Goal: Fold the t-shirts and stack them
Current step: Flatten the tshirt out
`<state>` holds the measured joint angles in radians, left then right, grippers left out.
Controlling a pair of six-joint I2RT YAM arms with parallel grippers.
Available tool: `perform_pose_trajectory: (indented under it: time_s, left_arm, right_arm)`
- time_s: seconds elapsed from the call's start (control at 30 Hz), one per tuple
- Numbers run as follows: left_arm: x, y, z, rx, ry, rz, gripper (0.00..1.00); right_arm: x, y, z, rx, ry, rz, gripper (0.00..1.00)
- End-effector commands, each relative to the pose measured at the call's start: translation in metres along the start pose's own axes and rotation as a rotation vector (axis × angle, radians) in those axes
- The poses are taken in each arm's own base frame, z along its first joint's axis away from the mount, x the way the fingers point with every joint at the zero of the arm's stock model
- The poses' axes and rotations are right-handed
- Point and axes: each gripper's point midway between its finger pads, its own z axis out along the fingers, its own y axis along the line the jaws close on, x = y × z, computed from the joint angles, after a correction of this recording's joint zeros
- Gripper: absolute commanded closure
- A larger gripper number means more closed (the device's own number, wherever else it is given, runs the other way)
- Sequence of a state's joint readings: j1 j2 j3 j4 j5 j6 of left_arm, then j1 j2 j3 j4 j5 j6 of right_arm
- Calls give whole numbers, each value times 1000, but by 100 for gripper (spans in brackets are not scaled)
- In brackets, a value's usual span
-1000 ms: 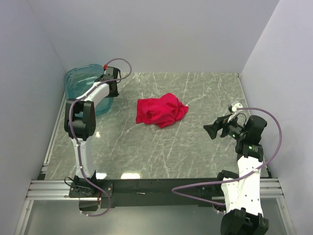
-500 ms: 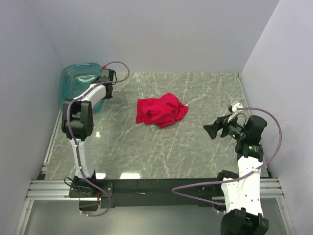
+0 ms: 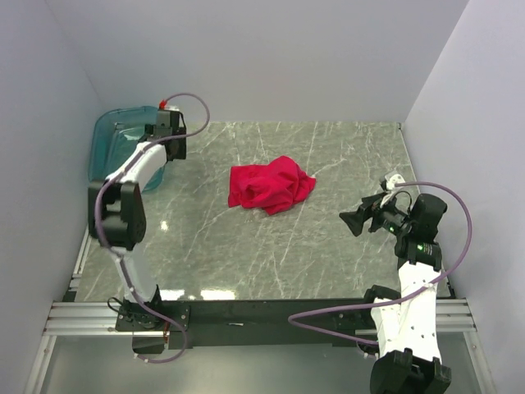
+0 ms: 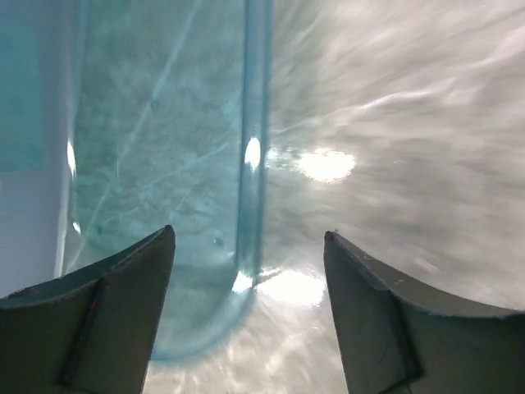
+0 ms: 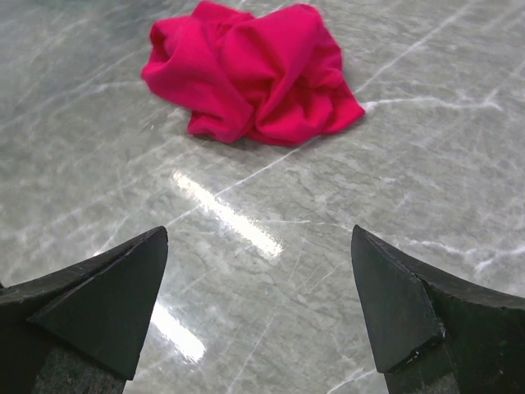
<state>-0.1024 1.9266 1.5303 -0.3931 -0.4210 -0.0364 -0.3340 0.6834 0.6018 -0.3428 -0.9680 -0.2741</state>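
Note:
One bright red t-shirt [image 3: 271,185] lies crumpled in a heap near the middle of the marble table [image 3: 246,246]; the right wrist view shows the t-shirt [image 5: 250,70] at the top. My right gripper [image 3: 354,220] hovers at the right side, open and empty, aimed toward the shirt, with bare table between its fingers [image 5: 98,295]. My left gripper [image 3: 171,141] is at the far left, by the teal tub's rim. In the left wrist view the left gripper [image 4: 250,234] is open, with the tub wall [image 4: 254,123] below between the jaws and nothing gripped.
The translucent teal tub [image 3: 111,139] sits in the back left corner against the left wall; it looks empty [image 4: 164,148]. White walls close off the left, back and right. A metal rail [image 3: 246,316] runs along the near edge.
The left arm swung left and the teal tub shifted left with it toward the wall. The left gripper has opened. The right arm and the red t-shirt stayed put.

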Motion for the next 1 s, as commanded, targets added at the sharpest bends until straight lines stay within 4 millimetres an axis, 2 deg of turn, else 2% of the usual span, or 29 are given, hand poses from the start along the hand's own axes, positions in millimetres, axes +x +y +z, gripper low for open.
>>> perform_pose_trajectory:
  time_s: [0.0,0.03,0.1,0.13,0.17,0.2,0.23,0.27,0.3,0.33,0.37,0.4,0.43,0.47,0.5,0.53,0.57,0.6,0.63,0.67,0.8,0.9,0.97]
  left_arm:
    - [-66,1,-87,105,-295,-158,17]
    - [-81,12,-125,147,-393,-221,12]
    - [-70,8,-150,246,-440,-308,1]
    - [-54,8,-171,318,-486,-337,1]
    - [-44,-3,-183,447,-489,-336,1]
    - [-12,-13,-181,498,-446,-330,1]
    - [-8,-7,-205,543,-497,-330,1]
    - [6,-10,-211,572,-490,-311,1]
    - [34,-20,-209,617,-448,-285,0]
    - [38,-15,-227,633,-501,-278,1]
    - [49,-15,-229,641,-503,-255,1]
    - [66,-18,-227,646,-486,-240,1]
    - [67,-12,-236,636,-517,-238,1]
    - [71,-11,-238,630,-515,-222,1]
    - [69,-8,-243,627,-532,-219,1]
    - [66,-5,-247,616,-555,-224,1]
    - [63,-5,-249,616,-576,-219,0]
    - [61,-4,-250,617,-583,-217,1]
    - [60,-4,-248,609,-577,-217,1]
    - [58,-3,-248,606,-576,-218,1]
    - [57,-11,-247,642,-533,-214,1]
    - [61,-18,-247,681,-504,-208,1]
    - [60,-20,-249,692,-512,-207,0]
  right_arm:
    - [3,20,3,-130,0,-115,2]
    - [10,35,6,-201,31,-128,2]
    - [23,40,19,-245,112,-192,3]
    - [21,60,26,-324,141,-247,4]
    - [21,68,31,-360,160,-285,4]
    - [26,68,42,-371,202,-297,4]
    - [10,62,52,-331,200,-351,4]
    - [5,73,62,-364,214,-387,4]
    - [12,70,78,-362,276,-348,4]
    - [-12,64,92,-317,268,-378,7]
    - [-16,63,104,-306,291,-367,9]
    - [-2,68,125,-322,367,-310,11]
    - [-24,66,139,-297,349,-313,11]
    - [-12,60,157,-277,403,-283,12]
    - [-13,67,168,-283,411,-264,12]
    - [-28,68,181,-273,380,-273,12]
    - [-15,64,196,-253,425,-264,12]
    - [-14,71,205,-260,438,-266,12]
    - [-23,73,212,-258,441,-274,15]
    - [-9,71,222,-252,490,-268,16]
    - [-3,55,237,-128,530,-284,18]
    - [2,50,244,-103,545,-263,23]
    - [10,59,243,-151,569,-242,39]
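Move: The crumpled red t-shirt lies roughly 14 cm ahead of the right hand, 22 cm to its left and some 18 cm below. From the left hand the t-shirt is about 34 cm to the right, 12 cm nearer the base and 10 cm lower. The middle of the green bin, already set aside, sits about 7 cm to the left hand's left, 2 cm back and 8 cm below. Leftward first, then forward and left and finally down, the right hand swings about 19 cm left and 14 cm out to over the t-shirt, tipping its fingers steeply downward and starting to close them partway; contact can't be made out. The left hand opens fully and withdraws from the bin, back some 20 cm, rising high before settling lower. ##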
